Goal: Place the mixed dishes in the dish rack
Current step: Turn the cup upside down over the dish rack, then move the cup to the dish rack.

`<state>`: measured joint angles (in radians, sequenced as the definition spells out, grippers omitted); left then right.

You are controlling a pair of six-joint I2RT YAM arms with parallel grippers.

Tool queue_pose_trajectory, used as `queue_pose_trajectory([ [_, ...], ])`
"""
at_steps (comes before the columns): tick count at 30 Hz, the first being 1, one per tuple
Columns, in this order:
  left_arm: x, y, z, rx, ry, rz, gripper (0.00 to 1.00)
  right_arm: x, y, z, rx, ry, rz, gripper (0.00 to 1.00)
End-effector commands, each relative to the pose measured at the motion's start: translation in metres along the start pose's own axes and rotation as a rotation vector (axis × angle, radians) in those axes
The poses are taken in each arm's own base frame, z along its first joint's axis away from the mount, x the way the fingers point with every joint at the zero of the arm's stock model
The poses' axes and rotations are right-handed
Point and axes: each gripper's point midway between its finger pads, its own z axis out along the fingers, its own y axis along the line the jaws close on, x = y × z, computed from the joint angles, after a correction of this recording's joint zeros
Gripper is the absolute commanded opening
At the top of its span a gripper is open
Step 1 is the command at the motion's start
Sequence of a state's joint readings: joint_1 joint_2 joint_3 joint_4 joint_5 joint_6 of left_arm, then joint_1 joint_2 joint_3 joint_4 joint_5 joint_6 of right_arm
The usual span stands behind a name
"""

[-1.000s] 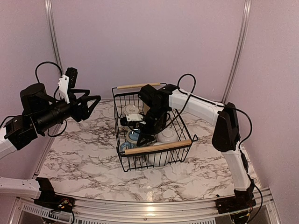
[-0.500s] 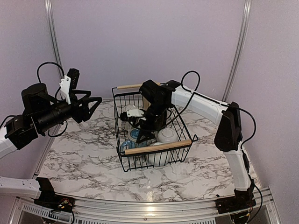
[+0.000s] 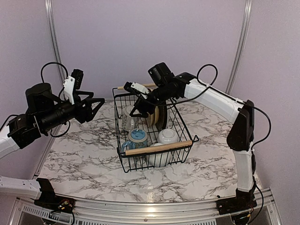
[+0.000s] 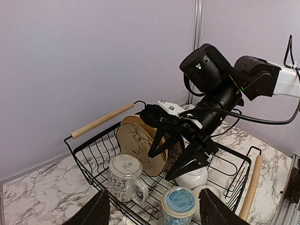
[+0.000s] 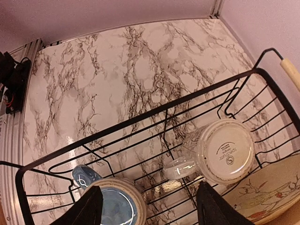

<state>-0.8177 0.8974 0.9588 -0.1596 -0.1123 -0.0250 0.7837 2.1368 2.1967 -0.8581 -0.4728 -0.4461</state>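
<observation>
The dish rack [image 3: 158,147], a black wire basket with wooden handles, stands mid-table. Inside it are an upturned white patterned mug [image 3: 130,117] [image 4: 124,176] [image 5: 225,150], an upturned blue-bottomed mug [image 3: 138,137] [image 4: 180,206] [image 5: 115,206], a white bowl [image 3: 168,136] [image 4: 194,177], and a tan plate [image 4: 140,143] [image 5: 267,194] on edge against a dark plate [image 3: 162,117]. My right gripper [image 3: 137,111] [image 4: 161,165] [image 5: 150,211] hangs open and empty above the rack's back half. Left of the rack, my left gripper [image 3: 96,110] [image 4: 154,215] hovers open and empty, pointing at it.
The marble table [image 3: 79,154] stretches left of and in front of the rack. Purple walls [image 3: 140,42] close the back and sides. An aluminium rail [image 5: 11,140] with cables runs along the near edge. The right arm's cable [image 3: 206,70] loops above its forearm.
My right gripper has risen out of the rack toward its back, leaving the white mug standing upturned inside. The left arm has barely shifted.
</observation>
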Motion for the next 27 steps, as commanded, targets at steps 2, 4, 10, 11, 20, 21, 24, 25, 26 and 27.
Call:
queue_pose_trajectory([
  [2,-0.013,0.006,-0.003,-0.034,-0.028,-0.026,0.67,-0.002,-0.027,0.026,0.172,-0.043,0.317,0.56],
  [4,-0.013,0.007,-0.004,-0.041,-0.032,-0.032,0.68,0.001,-0.034,0.031,0.212,-0.045,0.389,0.48],
  [10,-0.008,0.009,-0.005,-0.055,-0.018,-0.036,0.68,0.016,-0.05,0.043,0.349,-0.026,0.551,0.49],
  [11,-0.008,0.01,-0.006,-0.059,-0.017,-0.035,0.67,0.02,-0.052,0.046,0.362,-0.016,0.561,0.49],
  [20,-0.002,0.016,-0.017,-0.084,-0.031,-0.055,0.68,0.054,-0.052,0.079,0.39,0.067,0.629,0.42],
  [21,-0.001,0.017,-0.018,-0.089,-0.031,-0.057,0.68,0.056,-0.053,0.082,0.402,0.071,0.632,0.4],
  [24,0.002,0.019,-0.018,-0.1,-0.02,-0.054,0.68,0.059,-0.054,0.09,0.412,0.076,0.657,0.37],
  [25,0.001,0.019,-0.019,-0.099,-0.02,-0.052,0.68,0.06,-0.054,0.093,0.411,0.076,0.664,0.37],
  [26,0.002,0.019,-0.019,-0.1,-0.018,-0.052,0.68,0.06,-0.055,0.095,0.412,0.075,0.669,0.36],
  [27,0.001,0.019,-0.019,-0.1,-0.02,-0.051,0.68,0.062,-0.059,0.095,0.44,0.075,0.669,0.35],
])
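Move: The white cup stands upside down in the rack, its middle about 11 cm ahead of the right hand, 3 cm to its left and 14 cm below. At like depth, the blue cup is some 4 cm back and 1 cm right, the white bowl 4 cm back and 14 cm right. From the left hand, the white cup lies roughly 20 cm ahead, 14 cm right and 25 cm down. Right hand sinks some 12 cm and forward towards the white cup's handle, turning clockwise, its open fingers narrowing. ##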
